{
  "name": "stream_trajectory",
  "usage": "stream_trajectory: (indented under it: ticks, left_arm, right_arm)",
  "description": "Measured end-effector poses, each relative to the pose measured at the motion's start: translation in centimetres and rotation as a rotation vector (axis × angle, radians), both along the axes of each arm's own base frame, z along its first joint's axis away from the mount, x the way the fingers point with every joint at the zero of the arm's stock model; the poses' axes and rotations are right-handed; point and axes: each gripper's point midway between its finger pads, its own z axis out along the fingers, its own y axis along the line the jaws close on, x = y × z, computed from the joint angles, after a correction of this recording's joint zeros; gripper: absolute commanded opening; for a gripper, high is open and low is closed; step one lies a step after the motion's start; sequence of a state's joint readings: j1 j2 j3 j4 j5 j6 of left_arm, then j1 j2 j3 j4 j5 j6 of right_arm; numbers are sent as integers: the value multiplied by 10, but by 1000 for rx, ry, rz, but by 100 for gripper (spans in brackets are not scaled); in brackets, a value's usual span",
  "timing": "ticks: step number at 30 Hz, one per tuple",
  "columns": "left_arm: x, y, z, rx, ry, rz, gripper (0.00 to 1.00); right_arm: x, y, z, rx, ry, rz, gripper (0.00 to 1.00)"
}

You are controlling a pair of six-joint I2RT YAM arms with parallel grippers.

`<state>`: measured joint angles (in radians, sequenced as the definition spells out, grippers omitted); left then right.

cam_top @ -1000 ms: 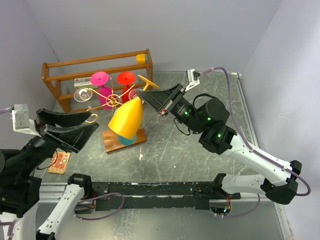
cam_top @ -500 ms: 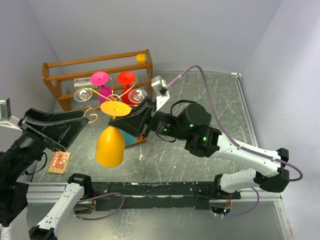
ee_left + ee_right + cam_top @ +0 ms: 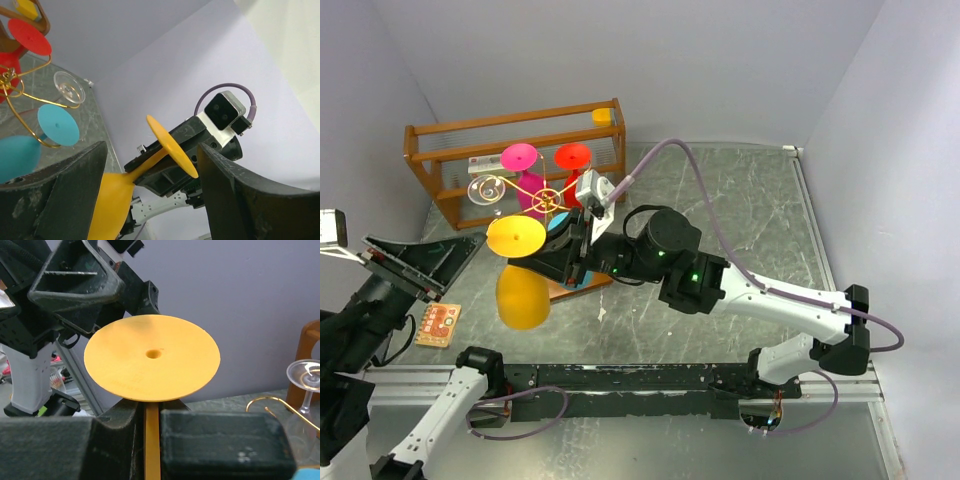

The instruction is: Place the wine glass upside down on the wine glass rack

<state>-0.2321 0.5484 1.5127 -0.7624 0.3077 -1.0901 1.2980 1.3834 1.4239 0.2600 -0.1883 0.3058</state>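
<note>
The yellow wine glass (image 3: 523, 295) hangs upside down, its foot (image 3: 516, 236) on top, in the air left of the wine glass rack (image 3: 546, 196). My right gripper (image 3: 563, 262) is shut on its stem (image 3: 152, 440), just under the round foot (image 3: 152, 357). The gold wire rack on its wooden base (image 3: 582, 286) carries pink (image 3: 520, 156), red (image 3: 573, 155), clear (image 3: 486, 188) and teal glasses. My left gripper (image 3: 415, 265) stands open to the left, apart from the glass. In its wrist view the yellow bowl (image 3: 112, 200) shows beyond its wide fingers (image 3: 65, 195).
An orange-brown wooden crate (image 3: 510, 128) stands behind the rack at the back left. A small orange notebook lies near the left arm. The side walls close in at left and right. A clear glass (image 3: 306, 375) on a gold arm (image 3: 270, 402) is near my right gripper.
My right arm has swung left from the rack, turning the yellow glass bowl-down. My left gripper has drawn back to the left and opened wider.
</note>
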Motion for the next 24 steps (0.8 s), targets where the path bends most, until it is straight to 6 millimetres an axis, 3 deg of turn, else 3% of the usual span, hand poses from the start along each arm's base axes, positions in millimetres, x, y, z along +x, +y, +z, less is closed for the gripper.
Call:
stream_trajectory:
  ticks: [6, 11, 17, 24]
  left_arm:
    - [-2, 5, -9, -43, 38, 12, 70]
    - [-1, 10, -13, -40, 80, 45, 64]
    - [1, 15, -18, -48, 111, 67, 42]
    - [0, 15, -24, -73, 142, 57, 25]
  right_arm:
    - [-3, 15, 2, 6, -54, 34, 0]
    - [-4, 28, -12, -20, -55, 65, 0]
    - [-6, 37, -22, -40, -58, 91, 0]
    - [-7, 41, -22, -51, -75, 100, 0]
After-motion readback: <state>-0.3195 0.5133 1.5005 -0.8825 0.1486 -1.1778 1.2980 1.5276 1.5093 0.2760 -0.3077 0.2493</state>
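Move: The yellow glass's round foot, uppermost as the glass hangs upside down, is level with the left hand, about 6 cm to its right and 3 cm ahead. From the left hand, the rack's gold hub is some 18 cm ahead, 6 cm right and 12 cm lower; the teal glass's foot is roughly 14 cm ahead, 9 cm right, also 12 cm lower. From the right hand, the yellow foot is 3 cm straight above, the left fingertips 5 cm left, 1 cm back and 3 cm up. Leftward about 4 cm, sinking some 2 cm, the right hand keeps its pinch on the yellow glass's stem and carries the foot to the left gripper. The left hand sinks about as much, drifts slightly left and tips down under 10 degrees, its wide-open fingers closing well over halfway astride the foot's left edge. ##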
